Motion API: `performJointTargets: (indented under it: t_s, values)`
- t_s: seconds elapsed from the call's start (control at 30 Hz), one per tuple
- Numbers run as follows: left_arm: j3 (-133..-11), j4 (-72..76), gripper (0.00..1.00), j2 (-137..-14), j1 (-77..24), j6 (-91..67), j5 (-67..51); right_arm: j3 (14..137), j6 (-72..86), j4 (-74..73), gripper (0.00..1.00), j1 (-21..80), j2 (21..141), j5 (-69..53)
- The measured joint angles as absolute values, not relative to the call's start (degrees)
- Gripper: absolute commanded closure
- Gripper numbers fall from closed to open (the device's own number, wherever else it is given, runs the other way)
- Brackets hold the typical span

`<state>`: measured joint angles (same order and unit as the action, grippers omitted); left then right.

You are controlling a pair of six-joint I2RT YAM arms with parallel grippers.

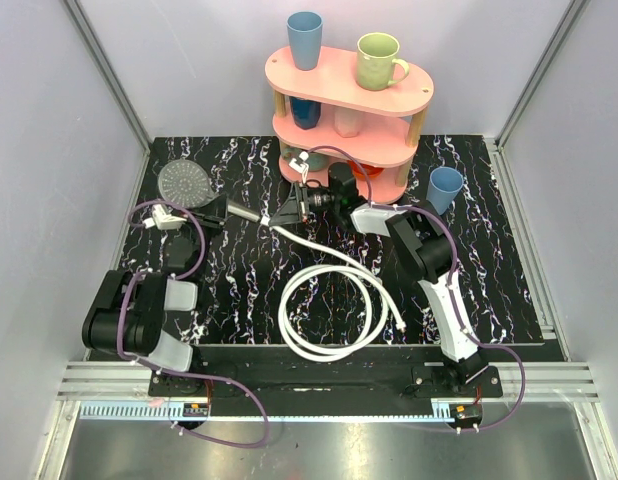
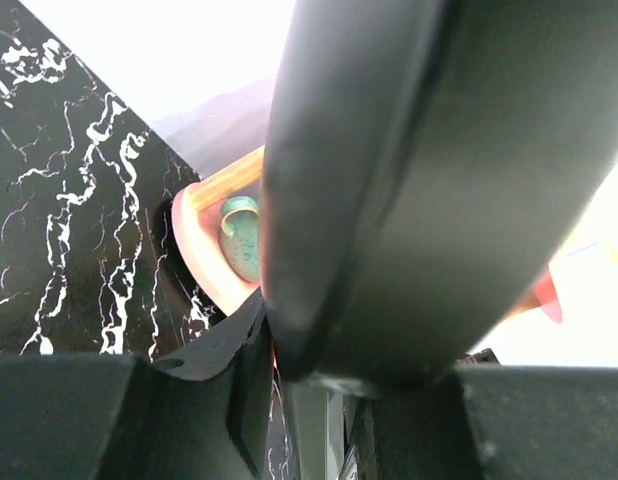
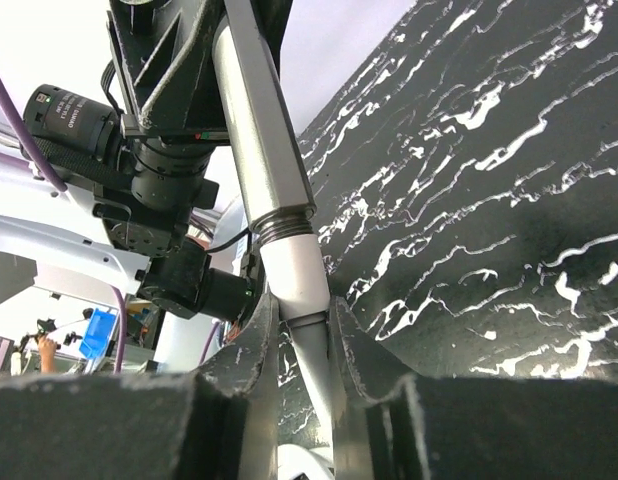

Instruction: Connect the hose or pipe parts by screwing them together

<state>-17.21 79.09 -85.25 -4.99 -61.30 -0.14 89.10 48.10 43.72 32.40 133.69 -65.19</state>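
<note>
The grey round-faced shower head (image 1: 185, 182) lies at the back left of the table, its dark handle (image 1: 241, 212) pointing right. My left gripper (image 1: 215, 212) is shut on that handle, which fills the left wrist view (image 2: 429, 170) above the fingers (image 2: 109, 410). The white hose (image 1: 329, 310) lies coiled in the middle, one end running up to the handle. In the right wrist view its white end fitting (image 3: 294, 275) meets the handle's threaded tip (image 3: 284, 222). My right gripper (image 3: 307, 345) is shut on this fitting, one finger on each side.
A pink three-tier shelf (image 1: 334, 78) with a blue cup (image 1: 305, 38) and a green mug (image 1: 381, 60) stands at the back centre, close behind the right gripper (image 1: 289, 214). Another blue cup (image 1: 445, 187) stands on the table at the right. Purple cables (image 1: 194, 240) loop around the left arm.
</note>
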Motion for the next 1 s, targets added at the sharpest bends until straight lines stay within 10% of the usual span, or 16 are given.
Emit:
performJointTargets:
  t_s: [0.73, 1.0]
  values:
    - [-17.2, 71.3, 1.00, -90.2, -5.5, -58.3, 2.9, 80.4, 35.4, 36.4, 0.27, 27.6, 123.7, -53.1]
    - [-16.4, 71.6, 1.00, -88.2, -5.6, -58.3, 3.5, 67.9, 15.0, 34.9, 0.23, 30.1, 113.7, -43.9]
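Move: Between the right hand's fingers sits the hose end, its white fitting some 2 cm to their left against the threaded handle end, itself about 3 cm left and 1 cm ahead. From this hand the hose coil lies roughly 17 cm back, 14 cm right and 13 cm below; the pink shelf stands about 15 cm ahead and 15 cm right. From the left hand, gripping the shower head's handle, the hose fitting is some 10 cm right, 3 cm back and slightly lower. Opening wide, the right fingers let go of the hose end as the hand eases about 4.5 cm forward, then draws off to its right by some 6 cm, curling partly back, away from the handle; its wrist swings clockwise and rolls some 25 degrees. The left keeps its grip on the shower head, sinks about 7 cm while tipping down, then comes up a little. ##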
